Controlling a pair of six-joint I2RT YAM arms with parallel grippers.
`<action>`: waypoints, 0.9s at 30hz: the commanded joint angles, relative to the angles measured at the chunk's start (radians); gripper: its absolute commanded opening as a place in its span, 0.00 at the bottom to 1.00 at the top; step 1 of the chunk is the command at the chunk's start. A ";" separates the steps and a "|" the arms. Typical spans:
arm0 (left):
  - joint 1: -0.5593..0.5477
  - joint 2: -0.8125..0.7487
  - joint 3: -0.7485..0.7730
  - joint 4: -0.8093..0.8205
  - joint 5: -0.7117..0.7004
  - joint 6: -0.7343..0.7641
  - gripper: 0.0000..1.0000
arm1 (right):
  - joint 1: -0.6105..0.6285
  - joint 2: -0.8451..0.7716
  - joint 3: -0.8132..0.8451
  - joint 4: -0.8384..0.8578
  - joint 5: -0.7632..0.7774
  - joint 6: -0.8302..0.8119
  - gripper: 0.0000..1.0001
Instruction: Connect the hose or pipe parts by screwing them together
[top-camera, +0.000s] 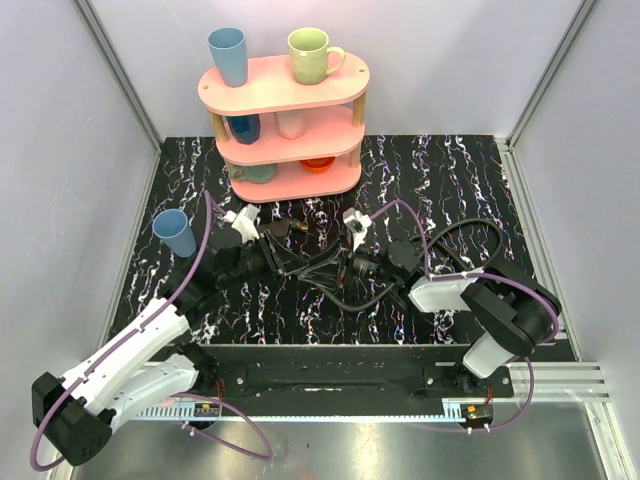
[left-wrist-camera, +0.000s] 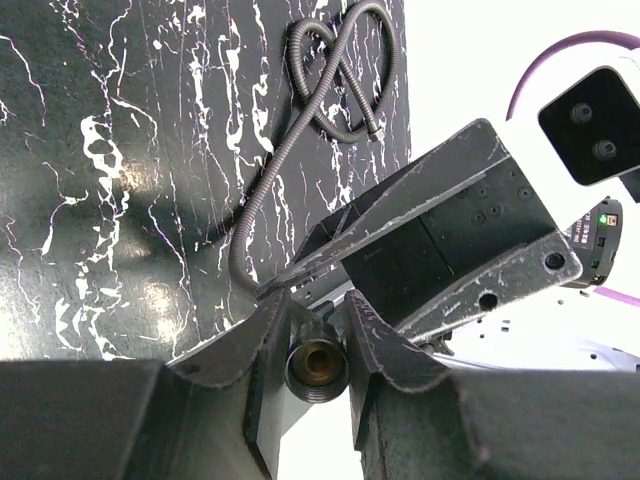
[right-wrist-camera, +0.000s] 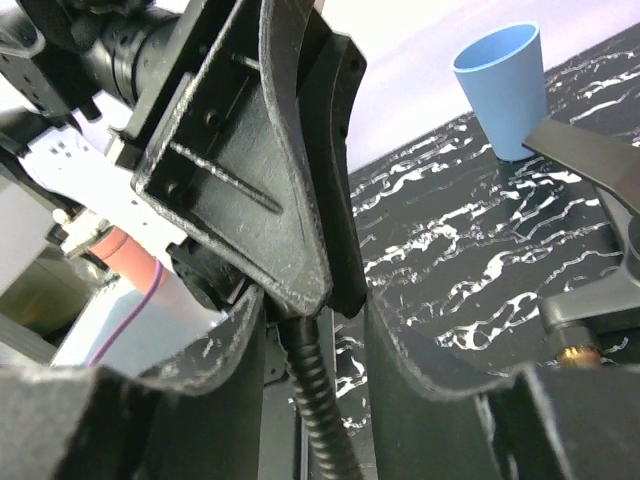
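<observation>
My left gripper (left-wrist-camera: 318, 335) is shut on the short dark nozzle piece (left-wrist-camera: 318, 365), whose brass bore faces the left wrist camera. The black ribbed hose (left-wrist-camera: 262, 180) runs from the far end of the nozzle across the table to a pile of loops (left-wrist-camera: 340, 70). In the right wrist view the hose (right-wrist-camera: 318, 390) passes between the fingers of my right gripper (right-wrist-camera: 315, 335). It hangs clear of the left finger, running down toward the right finger. The two grippers meet nose to nose at mid-table, left gripper (top-camera: 288, 255) and right gripper (top-camera: 345, 268). The joint itself is hidden.
A pink three-tier shelf (top-camera: 290, 120) with cups stands at the back. A blue cup (top-camera: 175, 232) sits on the table left of the left arm, also seen in the right wrist view (right-wrist-camera: 505, 85). Purple cables run along both arms.
</observation>
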 joint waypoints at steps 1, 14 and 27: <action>0.001 -0.032 -0.017 0.074 0.017 -0.031 0.00 | -0.001 0.001 0.010 0.204 -0.009 0.019 0.34; 0.003 -0.109 -0.014 0.001 -0.061 -0.002 0.37 | -0.001 -0.050 -0.023 0.229 0.020 0.010 0.00; 0.003 -0.097 0.041 -0.067 -0.053 0.038 0.56 | -0.001 -0.065 -0.065 0.224 0.037 -0.001 0.00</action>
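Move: The left hand already holds the hose's metal end at its fingertips, about 1 cm to that hand's right, level with them. From the right hand, that end is about 3 cm to its left, at the same height, with the hose behind it passing between the open fingers. The tap's near brass outlet is some 3 cm ahead and 2 cm left of the right hand; the tap's body is roughly 9 cm ahead and 9 cm left, both about 16 cm lower. Almost in place, pointing left, the right hand closes its half-open fingers fully and pinches the hose just behind its metal end, drifting only about 1 cm. Once it has hold, the left fingers open wider, let go of the metal end, and ease off to the left and slightly back, under 2 cm. ##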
